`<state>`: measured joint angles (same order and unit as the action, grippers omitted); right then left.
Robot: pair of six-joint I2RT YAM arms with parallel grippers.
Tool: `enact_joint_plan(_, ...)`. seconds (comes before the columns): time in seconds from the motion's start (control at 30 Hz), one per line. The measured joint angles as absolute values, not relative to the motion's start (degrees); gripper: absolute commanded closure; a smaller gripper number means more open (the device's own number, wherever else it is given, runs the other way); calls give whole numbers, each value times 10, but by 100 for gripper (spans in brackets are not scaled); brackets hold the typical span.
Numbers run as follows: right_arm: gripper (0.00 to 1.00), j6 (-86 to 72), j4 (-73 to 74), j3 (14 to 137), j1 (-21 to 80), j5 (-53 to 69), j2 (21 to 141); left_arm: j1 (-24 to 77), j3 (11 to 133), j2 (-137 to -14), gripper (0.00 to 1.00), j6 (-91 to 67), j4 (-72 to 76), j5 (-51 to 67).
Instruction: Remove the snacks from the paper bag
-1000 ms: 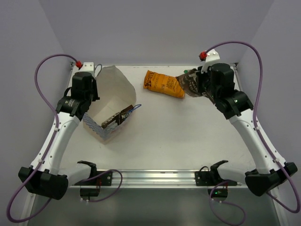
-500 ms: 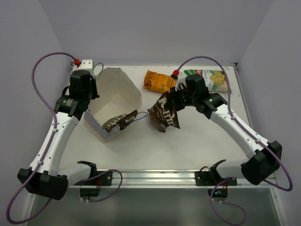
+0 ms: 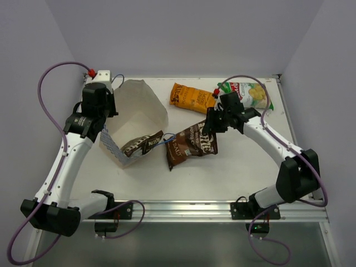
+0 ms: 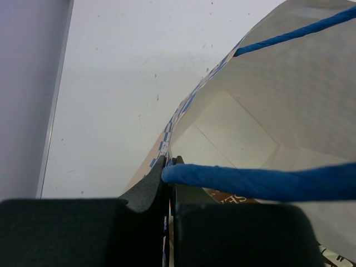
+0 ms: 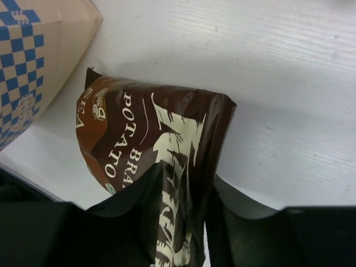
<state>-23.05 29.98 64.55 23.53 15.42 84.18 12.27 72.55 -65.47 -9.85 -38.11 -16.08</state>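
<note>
The paper bag (image 3: 142, 105) lies tilted at the left, its mouth open to the right. My left gripper (image 3: 104, 123) is shut on its rim, as the left wrist view (image 4: 168, 167) shows, next to a blue string handle (image 4: 250, 181). One dark brown packet (image 3: 142, 144) lies in the bag's mouth. My right gripper (image 3: 211, 127) is opening around the other dark brown packet (image 3: 192, 146), which rests low over the table just right of the bag; the right wrist view (image 5: 186, 189) shows the packet (image 5: 150, 128) between the fingers. The orange packet (image 3: 192, 98) and the green-and-white chip bag (image 3: 250, 92) lie at the back.
The bag's checked wall (image 5: 28, 50) is close to the left of the held packet. White walls stand round the table's back and sides. A metal rail (image 3: 178, 208) runs along the near edge.
My right arm has swung from the back right toward the centre with the dark brown packet, bringing it down near the bag's mouth. The chip bag came into view. The left arm barely moved.
</note>
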Motion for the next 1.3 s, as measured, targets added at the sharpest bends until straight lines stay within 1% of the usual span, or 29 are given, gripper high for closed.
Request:
enact_joint_plan(0.03, 52, -228, 313, 656, 236, 141, 845, 123, 726, -655, 100, -98, -380, -159)
enact_joint_plan(0.1, 43, -221, 341, 691, 236, 120, 849, 123, 726, -654, 100, -97, -378, -156)
enact_joint_plan(0.13, 36, -214, 351, 712, 237, 108, 849, 123, 726, -654, 100, -96, -378, -155)
enact_joint_plan(0.2, 29, -201, 370, 756, 237, 79, 849, 123, 726, -654, 100, -95, -378, -152)
enact_joint_plan(0.3, 23, -173, 387, 811, 237, 48, 848, 123, 726, -654, 100, -94, -378, -146)
enact_joint_plan(0.33, 22, -159, 392, 826, 237, 40, 847, 123, 726, -654, 100, -93, -378, -142)
enact_joint_plan(0.47, 17, -97, 404, 881, 244, 55, 838, 122, 726, -654, 100, -89, -375, -130)
enact_joint_plan(0.5, 10, -76, 407, 901, 251, 63, 837, 122, 726, -654, 100, -88, -374, -128)
enact_joint_plan(0.6, 9, -10, 412, 966, 296, 91, 837, 122, 726, -654, 100, -81, -372, -119)
enact_joint_plan(0.73, 9, 72, 403, 1037, 385, 158, 843, 122, 726, -655, 100, -69, -369, -106)
enact_joint_plan(0.93, 8, 157, 408, 1134, 460, 223, 918, 122, 726, -656, 100, -61, -368, -97)
enact_joint_plan(1.13, 8, 199, 433, 1150, 528, 254, 1003, 122, 726, -658, 100, -53, -368, -96)
enact_joint_plan(1.3, 8, 211, 437, 1138, 575, 265, 1035, 122, 726, -658, 100, -49, -368, -96)
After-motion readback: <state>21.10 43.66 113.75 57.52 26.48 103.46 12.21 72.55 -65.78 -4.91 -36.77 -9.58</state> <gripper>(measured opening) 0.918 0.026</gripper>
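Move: The last chip bag, inside the tilted paper bag, lies about 27 cm left of the right hand, 8 cm back and roughly level with it. The chip bag being set down is centred about 7 cm left, 6 cm back and 5 cm below; the orange bag lies some 13 cm ahead and 7 cm left. The paper bag's middle is about 30 cm left and level fore-and-aft. From the left hand, the last chip bag is about 9 cm right, 13 cm back and 15 cm down. The right fingers, already part open, come free of the laid-down chip bag and spread nearly wide. That hand climbs over 25 cm, first edging forward, then swings about 25 cm left and back and sinks 10 cm towards the last chip bag, wrist turning some 70 degrees counter-clockwise. The left keeps its pinch on the paper bag's rim, easing it under 2 cm right. ##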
